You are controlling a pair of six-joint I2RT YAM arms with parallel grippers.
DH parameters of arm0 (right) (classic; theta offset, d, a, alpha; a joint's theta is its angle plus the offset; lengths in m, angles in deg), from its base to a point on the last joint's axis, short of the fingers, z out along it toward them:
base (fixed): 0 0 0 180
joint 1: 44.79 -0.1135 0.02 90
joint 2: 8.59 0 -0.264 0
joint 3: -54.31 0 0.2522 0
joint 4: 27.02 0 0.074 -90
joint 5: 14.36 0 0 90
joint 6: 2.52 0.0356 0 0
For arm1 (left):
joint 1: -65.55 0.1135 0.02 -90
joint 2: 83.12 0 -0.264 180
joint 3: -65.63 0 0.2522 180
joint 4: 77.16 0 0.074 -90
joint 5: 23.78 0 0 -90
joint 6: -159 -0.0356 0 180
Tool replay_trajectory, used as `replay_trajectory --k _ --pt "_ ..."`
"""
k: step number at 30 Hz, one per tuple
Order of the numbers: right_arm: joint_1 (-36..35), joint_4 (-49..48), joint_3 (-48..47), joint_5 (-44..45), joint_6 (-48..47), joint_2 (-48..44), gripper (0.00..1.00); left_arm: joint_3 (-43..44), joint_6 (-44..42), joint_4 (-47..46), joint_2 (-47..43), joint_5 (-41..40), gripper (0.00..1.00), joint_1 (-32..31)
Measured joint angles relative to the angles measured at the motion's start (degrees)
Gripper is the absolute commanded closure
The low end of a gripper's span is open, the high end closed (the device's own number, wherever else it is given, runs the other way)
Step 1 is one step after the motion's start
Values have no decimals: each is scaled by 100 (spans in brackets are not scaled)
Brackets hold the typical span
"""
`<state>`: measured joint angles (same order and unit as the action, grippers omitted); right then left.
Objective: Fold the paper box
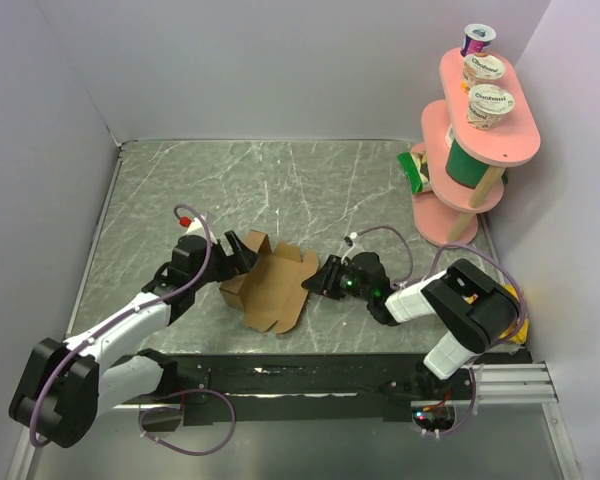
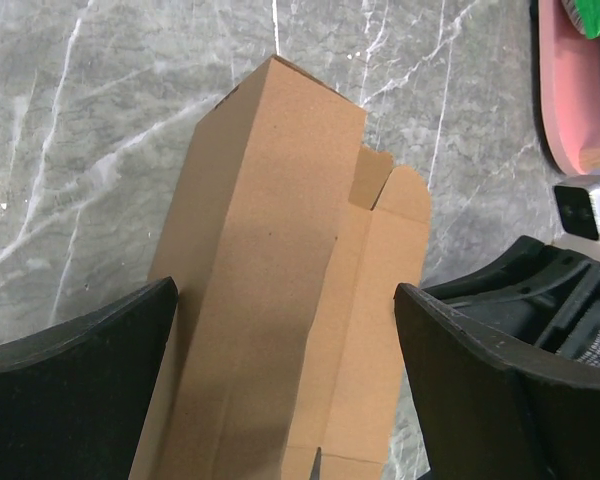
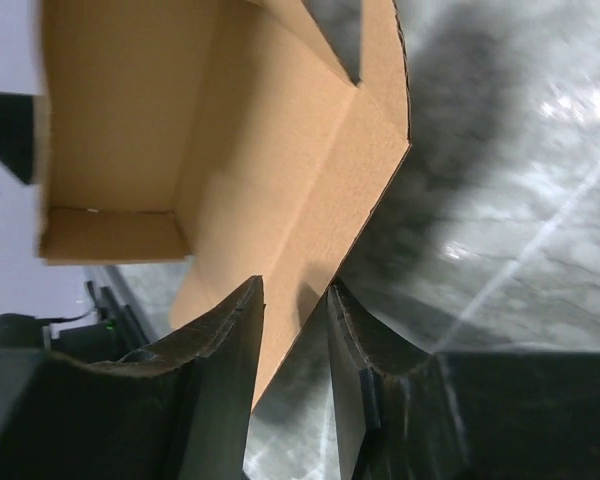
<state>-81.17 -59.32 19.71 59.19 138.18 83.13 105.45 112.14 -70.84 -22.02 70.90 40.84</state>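
The paper box is plain brown cardboard, partly raised, with a low walled end at the left and loose flaps toward the right. It lies mid-table between both arms. My left gripper is at its left end, open wide. In the left wrist view the box runs between the two spread fingers of the left gripper, touching neither. My right gripper is at the right edge. In the right wrist view its jaws have closed in on a pointed flap of the box, one finger on each face.
A pink three-tier stand with yogurt cups and a green can fills the back right corner. A green packet sits at its foot. Grey walls close the left, back and right. A black strip runs along the near edge.
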Motion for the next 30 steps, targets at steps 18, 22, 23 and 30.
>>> replay_trajectory --k 18,22,23,30 --pt "28 -81 -378 -240 -31 317 93 -221 254 -234 -219 103 4 39" --pt "66 1495 -1211 -227 -868 -289 97 -127 92 -57 -404 90 4 122" --pt "83 1836 -1464 -219 -1104 -400 97 -83 31 -17 -444 81 4 146" --pt "415 5261 -4481 -155 -3661 -494 97 363 -511 299 -925 -11 4 376"
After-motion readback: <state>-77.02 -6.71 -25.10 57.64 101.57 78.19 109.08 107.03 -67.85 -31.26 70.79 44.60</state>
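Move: The paper box's right-hand panel is already at the right fingers: its outer edge runs between them, and the panel's middle lies about 3 cm left and 2 cm back, roughly 1 cm lower. The folded-up left wall is some 14 cm left of the right hand and 1 cm ahead; the far tabs are about 5 cm left and 7 cm ahead. From the left hand, that panel lies about 11 cm right, 6 cm back and 8 cm down. The panel's edge gets pinched as the half-open right fingers, after a small bob up and down and a shift of about 1 cm forward and left, shut on it; the right hand then swings quickly up some 15 cm and forward about 10, tipping its fingers up by some 25 degrees and carrying the panel along. The left hand, fingers still wide open, rises about 6 cm beside the folded wall, easing slightly left. ##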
